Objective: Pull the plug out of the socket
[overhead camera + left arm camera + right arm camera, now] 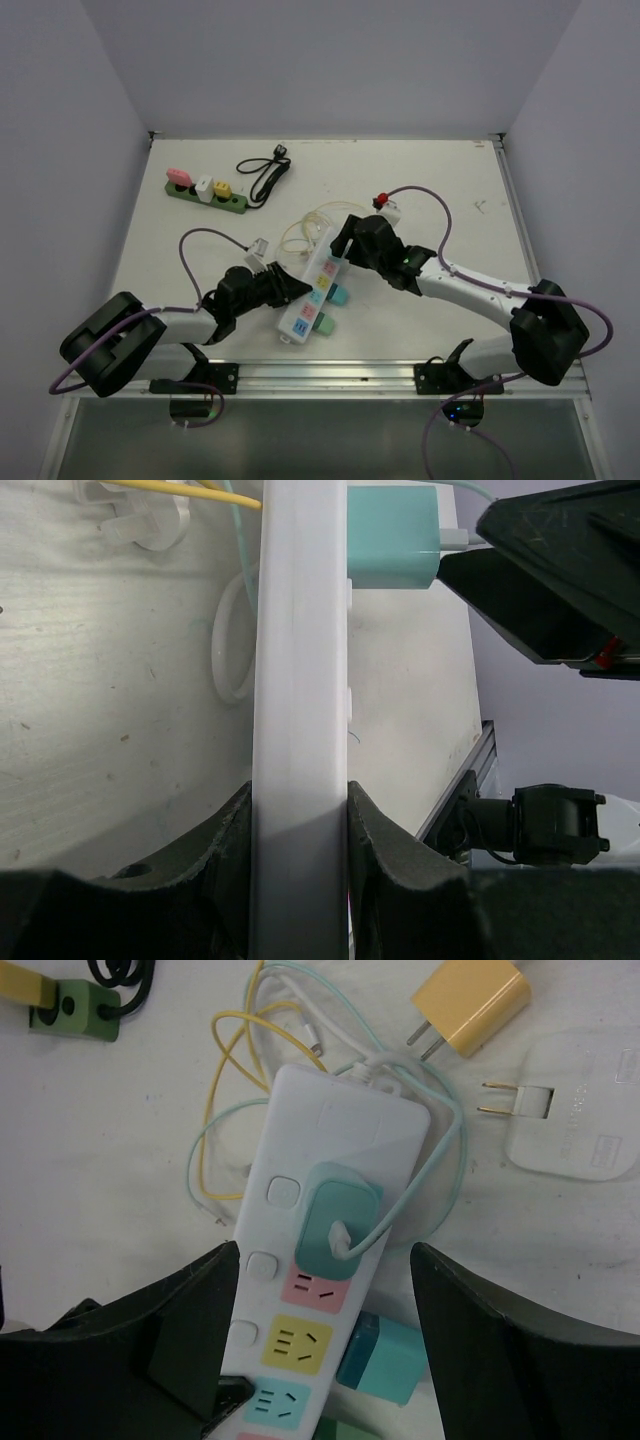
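A white socket strip (312,292) with coloured outlets lies at an angle in the middle of the table. My left gripper (298,810) is shut around its middle, one black finger pressed against each long side of the strip (300,680). A teal plug (335,1222) with a pale teal cable sits in the strip's (350,1130) far outlet. My right gripper (325,1250) hovers open over that plug, its fingers standing wide on either side of the strip and touching nothing. In the top view the right gripper (345,245) is over the strip's far end.
A teal cube charger (385,1355) is plugged into the strip's side. A yellow charger (470,1002) and a white adapter (575,1110) lie loose beyond the strip among yellow and white cables. A green power strip (205,193) and a coiled black cable (264,175) lie at the back left.
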Action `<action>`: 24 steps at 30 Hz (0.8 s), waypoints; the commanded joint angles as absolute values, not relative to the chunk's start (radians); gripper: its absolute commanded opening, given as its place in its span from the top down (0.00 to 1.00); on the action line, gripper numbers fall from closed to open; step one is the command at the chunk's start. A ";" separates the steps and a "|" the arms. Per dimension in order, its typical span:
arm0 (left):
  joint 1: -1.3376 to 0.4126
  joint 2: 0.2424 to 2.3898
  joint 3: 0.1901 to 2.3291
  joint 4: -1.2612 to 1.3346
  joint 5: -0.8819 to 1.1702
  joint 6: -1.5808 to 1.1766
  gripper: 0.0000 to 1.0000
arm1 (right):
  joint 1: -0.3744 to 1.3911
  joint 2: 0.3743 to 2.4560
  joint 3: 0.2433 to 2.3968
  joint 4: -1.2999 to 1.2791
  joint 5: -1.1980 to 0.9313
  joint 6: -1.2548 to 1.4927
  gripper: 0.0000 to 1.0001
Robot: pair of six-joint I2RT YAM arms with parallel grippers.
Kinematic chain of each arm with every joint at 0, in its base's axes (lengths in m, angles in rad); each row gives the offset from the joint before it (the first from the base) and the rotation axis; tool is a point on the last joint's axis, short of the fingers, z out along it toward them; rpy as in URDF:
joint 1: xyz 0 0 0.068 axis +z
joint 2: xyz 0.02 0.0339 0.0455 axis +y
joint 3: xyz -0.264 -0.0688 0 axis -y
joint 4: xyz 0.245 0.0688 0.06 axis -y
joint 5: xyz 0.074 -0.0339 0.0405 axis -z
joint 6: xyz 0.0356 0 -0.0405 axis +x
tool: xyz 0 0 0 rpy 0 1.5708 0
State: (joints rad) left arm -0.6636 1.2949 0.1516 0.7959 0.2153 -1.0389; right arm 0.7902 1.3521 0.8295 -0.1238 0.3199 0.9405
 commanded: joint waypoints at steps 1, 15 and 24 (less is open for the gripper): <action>-0.661 1.290 0.137 0.902 0.178 -1.052 1.00 | 0.799 1.397 0.851 -0.064 0.403 0.992 0.28; -0.661 1.292 0.121 0.913 0.195 -1.039 1.00 | 0.802 1.543 0.936 -0.038 0.377 0.957 0.47; -0.660 1.295 0.129 0.905 0.238 -1.014 0.34 | 0.815 1.557 0.983 -0.064 0.287 0.813 0.95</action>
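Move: The teal plug on the socket's far end lies some 3 cm ahead of the right hand, 2 cm left and 4 cm below. From that hand, the white charger is about 6 cm ahead and 9 cm right, the yellow charger 14 cm ahead and 9 cm right, and the teal side plug 7 cm back, straight in line, all roughly 7 cm lower. From the left hand, the teal plug is around 10 cm ahead, 8 cm right, 2 cm above. Right hand sinks about 3 cm, then goes left-forward, pinching the teal plug; left fingers open off the socket. ##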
